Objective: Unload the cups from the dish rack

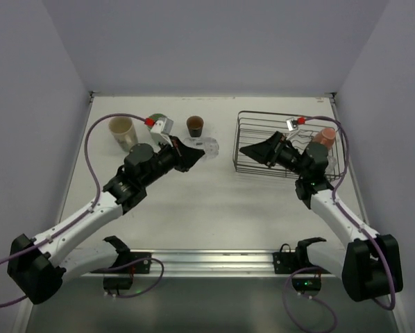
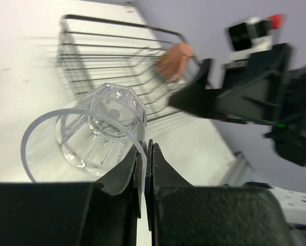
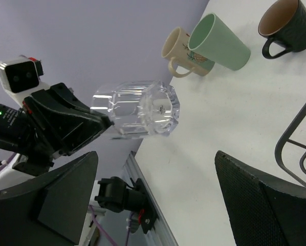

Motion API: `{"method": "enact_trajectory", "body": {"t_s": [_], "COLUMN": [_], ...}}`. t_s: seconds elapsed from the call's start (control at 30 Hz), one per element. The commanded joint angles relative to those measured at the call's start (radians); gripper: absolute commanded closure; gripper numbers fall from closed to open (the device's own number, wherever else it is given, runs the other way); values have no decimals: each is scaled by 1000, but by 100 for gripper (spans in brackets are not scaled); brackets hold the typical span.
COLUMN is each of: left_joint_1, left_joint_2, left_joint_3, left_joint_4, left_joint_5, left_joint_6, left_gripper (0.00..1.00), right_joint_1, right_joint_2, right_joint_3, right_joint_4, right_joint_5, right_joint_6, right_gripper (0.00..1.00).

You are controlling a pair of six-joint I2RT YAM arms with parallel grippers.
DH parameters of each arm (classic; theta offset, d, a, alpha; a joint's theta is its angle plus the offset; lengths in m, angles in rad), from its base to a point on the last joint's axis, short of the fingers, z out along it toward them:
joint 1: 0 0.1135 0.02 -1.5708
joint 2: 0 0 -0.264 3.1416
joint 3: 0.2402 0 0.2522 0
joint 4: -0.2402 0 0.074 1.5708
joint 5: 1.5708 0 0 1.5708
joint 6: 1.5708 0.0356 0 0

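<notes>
My left gripper (image 1: pixel 192 154) is shut on the rim of a clear faceted glass cup (image 1: pixel 206 148), held on its side above the table left of the dish rack (image 1: pixel 243 142). The pinch shows in the left wrist view (image 2: pixel 145 149) on the clear cup (image 2: pixel 104 128). A salmon-pink cup (image 1: pixel 325 137) stands in the rack's right end, also in the left wrist view (image 2: pixel 173 59). My right gripper (image 1: pixel 248 150) is open and empty at the rack's left end, pointing at the clear cup (image 3: pixel 137 108). Cream (image 1: pixel 122 132), mint green (image 3: pixel 219 43) and dark brown (image 1: pixel 195 125) cups stand on the table.
In the right wrist view the cream cup (image 3: pixel 176 48) and dark brown cup (image 3: pixel 286 25) show handles. A rack wire (image 3: pixel 296 138) is at the right edge. Pale lavender walls close the table at back and sides. A metal rail (image 1: pixel 214 260) runs along the near edge.
</notes>
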Motion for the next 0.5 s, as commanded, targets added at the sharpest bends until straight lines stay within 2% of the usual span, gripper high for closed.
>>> {"method": "enact_trajectory", "body": {"t_s": [0.0,0.07,0.1,0.2,0.27,0.47], "left_joint_1": [17,31,35,69,110,285], "left_joint_2": [-120,-178,-195,-229,-226,-91], "left_joint_3": [38,56,56,43,8,-16], "left_joint_4": [-439,-563,-656,-800,-830,-793], "left_joint_5": [-277,-418,-466,-601,-646,-620], "left_joint_6": [203,227,232,206,174,167], "left_gripper": [100,100,100,100,100,100], "right_joint_1": [1,1,3,3,6,18], "right_joint_2": [-93,-134,-148,-200,-231,-261], "right_joint_3": [21,13,10,10,10,17], "right_joint_4": [-115,-170,-193,-269,-305,-364], "right_joint_5": [35,54,61,95,107,129], "right_joint_6": [-110,-141,-153,-198,-222,-268], "right_gripper": [1,1,1,1,1,1]}}
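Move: The left hand already holds the clear cup; the bare table it heads for lies about 26 cm left, 7 ahead and 28 below. From that hand the tan mug stands some 26 cm ahead and 33 left, the green cup 29 ahead and 18 left, the dark mug 36 ahead and 3 left, all roughly 23 below. From the right hand that bare spot is about 42 cm left, 5 ahead, 26 below. Left hand sweeps the clear cup some 20 cm left and 13 down, fingers tipping down; right backs off. ##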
